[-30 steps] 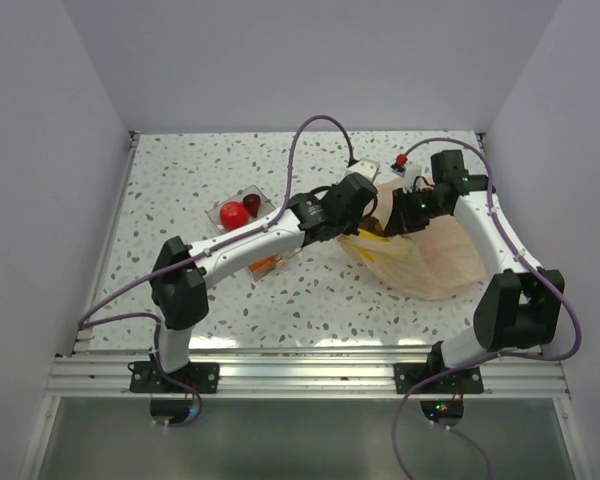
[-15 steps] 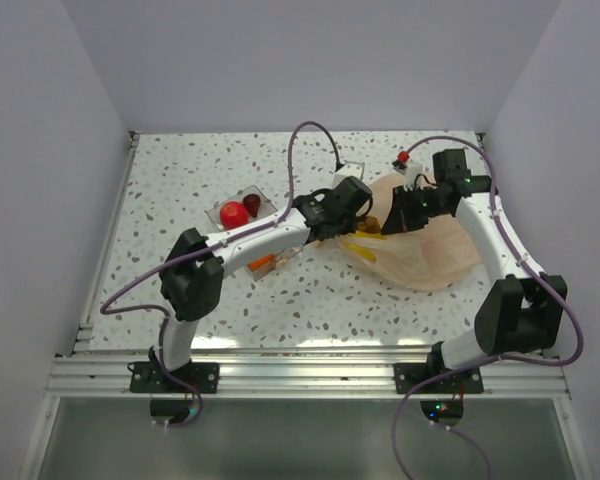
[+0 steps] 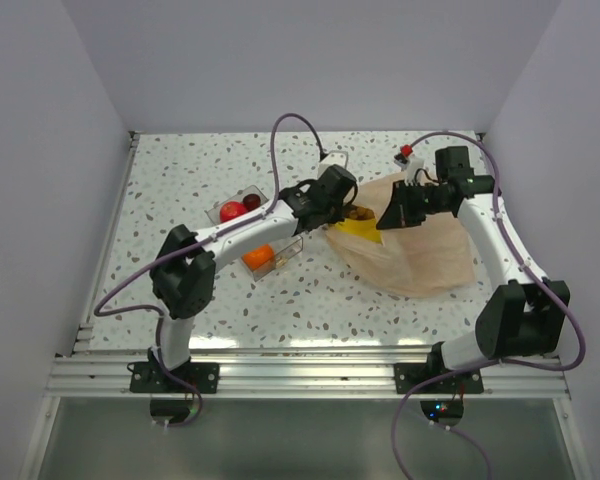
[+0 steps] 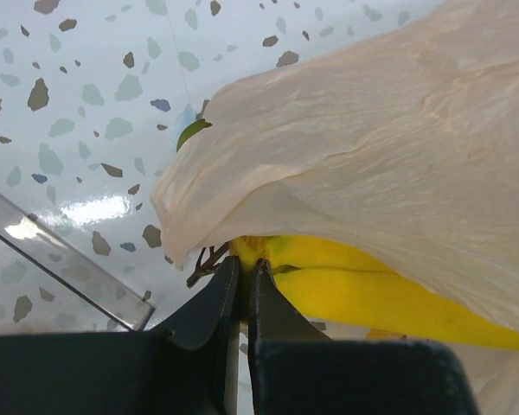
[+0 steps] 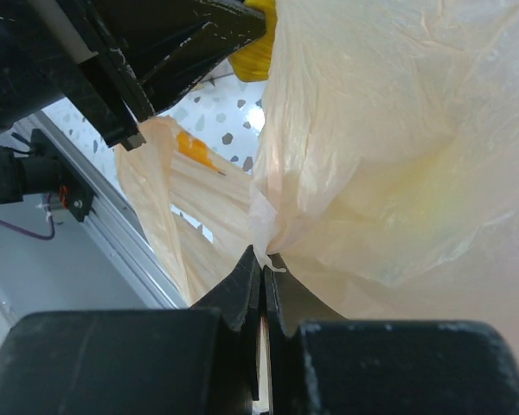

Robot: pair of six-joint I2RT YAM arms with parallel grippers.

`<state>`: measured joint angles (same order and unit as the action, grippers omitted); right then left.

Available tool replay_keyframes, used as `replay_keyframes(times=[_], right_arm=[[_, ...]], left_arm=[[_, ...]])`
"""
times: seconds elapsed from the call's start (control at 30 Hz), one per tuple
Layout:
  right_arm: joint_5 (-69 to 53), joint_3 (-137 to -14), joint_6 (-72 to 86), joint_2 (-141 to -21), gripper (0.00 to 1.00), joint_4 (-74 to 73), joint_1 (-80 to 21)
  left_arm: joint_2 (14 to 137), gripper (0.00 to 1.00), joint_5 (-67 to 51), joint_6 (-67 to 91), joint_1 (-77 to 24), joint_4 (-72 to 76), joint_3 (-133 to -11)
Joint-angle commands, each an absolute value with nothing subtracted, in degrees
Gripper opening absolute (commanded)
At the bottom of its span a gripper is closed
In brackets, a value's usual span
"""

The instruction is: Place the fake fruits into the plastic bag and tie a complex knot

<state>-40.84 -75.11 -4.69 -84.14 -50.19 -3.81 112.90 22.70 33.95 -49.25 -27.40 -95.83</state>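
Note:
My left gripper (image 4: pixel 242 264) is shut on a thin brown stem beside the yellow banana (image 4: pixel 372 294), which lies under the lifted lip of the peach plastic bag (image 4: pixel 372 130). In the top view the left gripper (image 3: pixel 347 211) sits at the bag's mouth, with the banana (image 3: pixel 360 227) showing yellow there. My right gripper (image 5: pixel 264 259) is shut on a pinch of the bag's edge (image 5: pixel 398 156); in the top view the right gripper (image 3: pixel 388 217) holds that edge up. The bag (image 3: pixel 425 255) spreads to the right. A red apple (image 3: pixel 232 211), a dark red one (image 3: pixel 251 202) and an orange piece (image 3: pixel 260 257) lie in the clear tray.
The clear rigid tray (image 3: pixel 282 258) lies left of the bag, under the left forearm; its edge shows in the left wrist view (image 4: pixel 60 259). A green bit (image 4: pixel 193 131) and a brown stem (image 4: pixel 203 264) lie at the bag's lip. White walls enclose the speckled table.
The left arm has swung back and left, uncovering the orange piece in the tray. The right gripper has raised the bag's edge, and more of the banana shows at the mouth.

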Motion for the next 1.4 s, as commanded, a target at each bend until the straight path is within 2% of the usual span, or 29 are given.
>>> replay_keyframes(times=[0.0, 0.27, 0.6, 0.8, 0.83, 0.9, 1.03, 1.1, 1.23, 1.37], right_arm=[[-45.2, -75.1, -1.9, -83.8, 0.0, -47.4, -4.2], [-53.4, -76.4, 6.7, -85.3, 0.0, -41.8, -5.6], [-50.6, -76.5, 2.9, -86.3, 0.0, -46.7, -3.7], [-49.5, -79.2, -1.8, -87.3, 0.0, -51.0, 1.5], [-49.0, -79.7, -3.5, -87.5, 0.0, -52.0, 2.0], [-47.5, -80.7, -4.7, -88.6, 0.0, -54.6, 3.2], [-40.8, -81.5, -12.8, -89.6, 0.0, -59.8, 4.3], [-38.3, -80.7, -14.9, -88.8, 0.0, -61.4, 4.4], [-36.0, -78.2, -17.7, -87.5, 0.0, -61.3, 4.4], [-36.8, -77.1, -18.3, -87.9, 0.0, -61.0, 4.4]], left_arm=[[108.7, 0.0, 21.9, 35.8, -48.9, -22.8, -100.5], [106.3, 0.0, 18.2, 35.4, -48.4, -21.4, -102.7], [115.7, 0.0, 9.8, 44.4, -48.0, -13.5, -102.1], [118.9, 0.14, 5.4, 45.2, -48.6, -8.0, -99.4], [118.9, 0.21, 4.7, 45.0, -48.6, -6.9, -97.1], [118.1, 0.28, 0.3, 44.0, -48.3, -2.9, -93.1], [113.3, 0.63, -6.3, 37.1, -48.2, 2.5, -86.5], [108.5, 0.72, -7.2, 33.8, -48.1, 2.3, -83.0], [101.7, 0.75, -9.2, 23.5, -47.7, -3.0, -79.0], [94.8, 0.71, -15.2, 14.1, -50.3, -3.9, -72.1]])
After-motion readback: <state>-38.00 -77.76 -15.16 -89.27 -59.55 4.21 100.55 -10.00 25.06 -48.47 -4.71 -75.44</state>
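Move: The left hand holds the bananas by the stem, and their drop spot inside the plastic bag's open mouth lies about 8 cm to its right, 1 cm back and roughly 9 cm lower. The brown fruit cluster already in the bag lies some 6 cm right, 3 cm ahead and 10 cm below the left hand; the orange in the clear tray is about 17 cm left, 7 cm back and 12 cm down. From the right hand, shut on the bag's rim, the drop spot is about 2 cm left, 1 cm back and 14 cm down. Keeping its hold on the banana stem, the left hand lifts about 6 cm, then swings down some 11 cm and rightwards into the bag mouth, its left side dipping about 20 degrees, and opens wide to let go of the bananas low down before drawing back some 7 cm and rising again with the fingers still open. The right hand keeps its pinch on the bag rim throughout, first carrying it about 3 cm left with a slight lift, then some 9 cm back to the right and about 5 cm down. ##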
